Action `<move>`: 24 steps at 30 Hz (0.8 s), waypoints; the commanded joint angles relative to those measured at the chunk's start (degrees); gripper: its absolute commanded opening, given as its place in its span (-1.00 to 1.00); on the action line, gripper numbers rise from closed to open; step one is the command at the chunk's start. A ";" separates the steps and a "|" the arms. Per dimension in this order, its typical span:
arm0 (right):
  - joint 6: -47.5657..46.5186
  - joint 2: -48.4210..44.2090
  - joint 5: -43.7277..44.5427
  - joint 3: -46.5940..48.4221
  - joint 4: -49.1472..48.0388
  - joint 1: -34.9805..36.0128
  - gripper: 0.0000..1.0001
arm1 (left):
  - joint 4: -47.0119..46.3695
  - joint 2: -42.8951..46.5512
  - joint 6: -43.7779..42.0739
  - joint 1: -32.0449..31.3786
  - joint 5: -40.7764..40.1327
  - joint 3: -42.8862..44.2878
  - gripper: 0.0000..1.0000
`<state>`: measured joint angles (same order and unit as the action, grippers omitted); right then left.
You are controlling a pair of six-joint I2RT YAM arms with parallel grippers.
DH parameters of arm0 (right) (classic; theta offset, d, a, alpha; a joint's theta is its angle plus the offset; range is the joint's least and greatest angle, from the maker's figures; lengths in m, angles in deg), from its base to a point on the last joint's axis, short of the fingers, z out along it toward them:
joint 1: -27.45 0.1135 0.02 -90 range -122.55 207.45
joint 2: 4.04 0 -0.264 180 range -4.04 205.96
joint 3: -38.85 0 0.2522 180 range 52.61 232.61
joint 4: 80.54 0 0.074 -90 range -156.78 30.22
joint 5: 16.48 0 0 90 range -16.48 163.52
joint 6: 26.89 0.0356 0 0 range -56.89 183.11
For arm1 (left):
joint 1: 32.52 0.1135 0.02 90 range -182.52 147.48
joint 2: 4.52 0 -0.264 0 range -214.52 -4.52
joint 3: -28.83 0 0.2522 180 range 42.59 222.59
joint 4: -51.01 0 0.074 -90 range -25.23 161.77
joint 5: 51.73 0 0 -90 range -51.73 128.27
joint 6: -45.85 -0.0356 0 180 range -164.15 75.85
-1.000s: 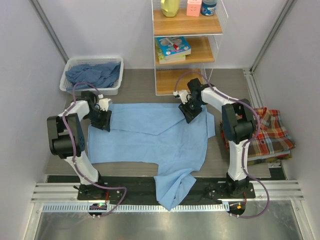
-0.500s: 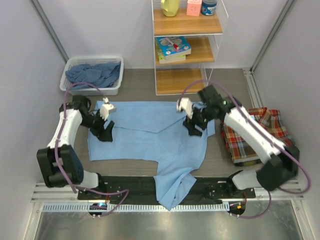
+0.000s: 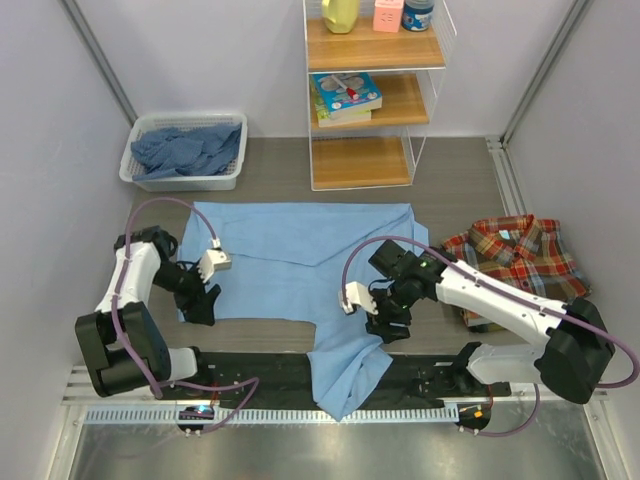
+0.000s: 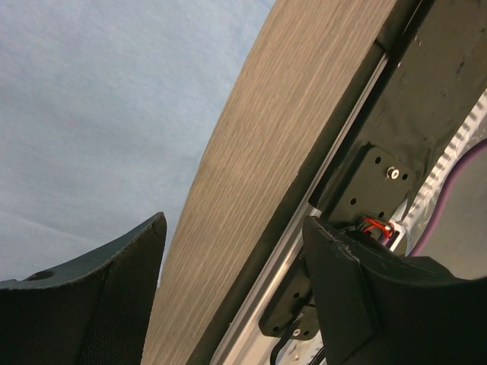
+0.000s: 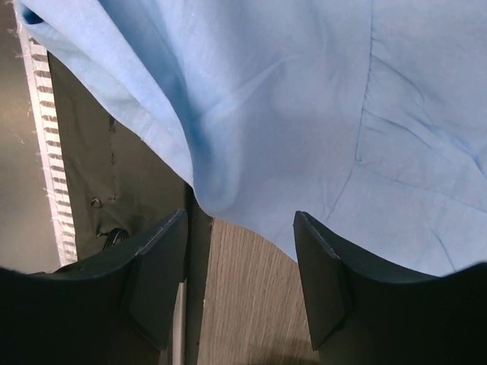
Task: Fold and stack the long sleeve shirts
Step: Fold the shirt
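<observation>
A plain light blue shirt [image 3: 300,260] lies spread flat on the table, one sleeve [image 3: 345,375] hanging over the near edge. My left gripper [image 3: 203,305] is open and empty over the shirt's near left corner; the left wrist view shows the blue cloth [image 4: 99,114] and bare table [image 4: 251,190] between its fingers [image 4: 114,304]. My right gripper [image 3: 388,325] is open and empty at the shirt's near right edge; the right wrist view shows the blue cloth [image 5: 304,99] just ahead of its fingers [image 5: 335,281]. A folded plaid shirt [image 3: 525,265] lies at the right.
A white basket [image 3: 150,177] at the back left holds darker blue shirts [image 3: 185,148]. A wooden shelf unit [image 3: 365,90] with books and bottles stands at the back centre. A black rail [image 3: 280,375] runs along the table's near edge.
Both grippers have moved from the shirt's far corners back to its near edge. The shirt's top edge now lies flat and straight.
</observation>
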<state>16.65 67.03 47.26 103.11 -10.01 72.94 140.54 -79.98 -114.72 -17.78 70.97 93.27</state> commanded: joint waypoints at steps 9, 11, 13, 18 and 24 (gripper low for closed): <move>3.21 -2.25 5.60 -5.41 -10.53 5.30 -0.09 | 1.66 -0.56 -13.45 5.47 -6.77 -0.66 0.34; 3.91 -2.60 6.74 -5.76 -11.94 5.39 -0.48 | 1.58 -0.48 -16.44 5.56 -7.57 -1.45 0.30; 4.88 -3.47 7.36 -5.68 -12.83 5.39 -0.85 | 0.36 -0.21 -18.63 5.56 -9.15 -2.85 0.22; 5.85 -3.48 9.56 -4.45 -12.57 4.61 -0.97 | -10.63 1.98 -22.15 5.91 -10.12 -9.53 -0.04; 6.99 -3.30 7.81 -2.60 -11.60 2.32 -0.97 | -21.44 0.58 -26.55 5.82 -10.03 -12.96 0.04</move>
<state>22.38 64.93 55.41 97.43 -20.98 76.72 128.71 -79.00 -135.86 -12.36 61.18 81.27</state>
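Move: The right hand hovers some 2 cm above a raised fold of the sleeve, which lies about 1 cm to its left. The table's front edge is roughly 4 cm back of that hand, the hanging cuff about 16 cm back and 8 cm left, and the plaid shirts some 15 cm ahead and 30 cm right. From the left hand, the blue shirt's near hem corner lies about 5 cm left, 2 cm back and 7 cm below; the front edge is about 9 cm straight back. The right fingers pinch the sleeve fold: the hand sinks about 2 cm, its fingers shut fully on the cloth near the table's front edge, then it eases forward some 2 cm with the fold. Meanwhile the left hand goes down about 6 cm and left over 4 cm to the hem corner, turning some 15 degrees clockwise and narrowing its still open fingers. ##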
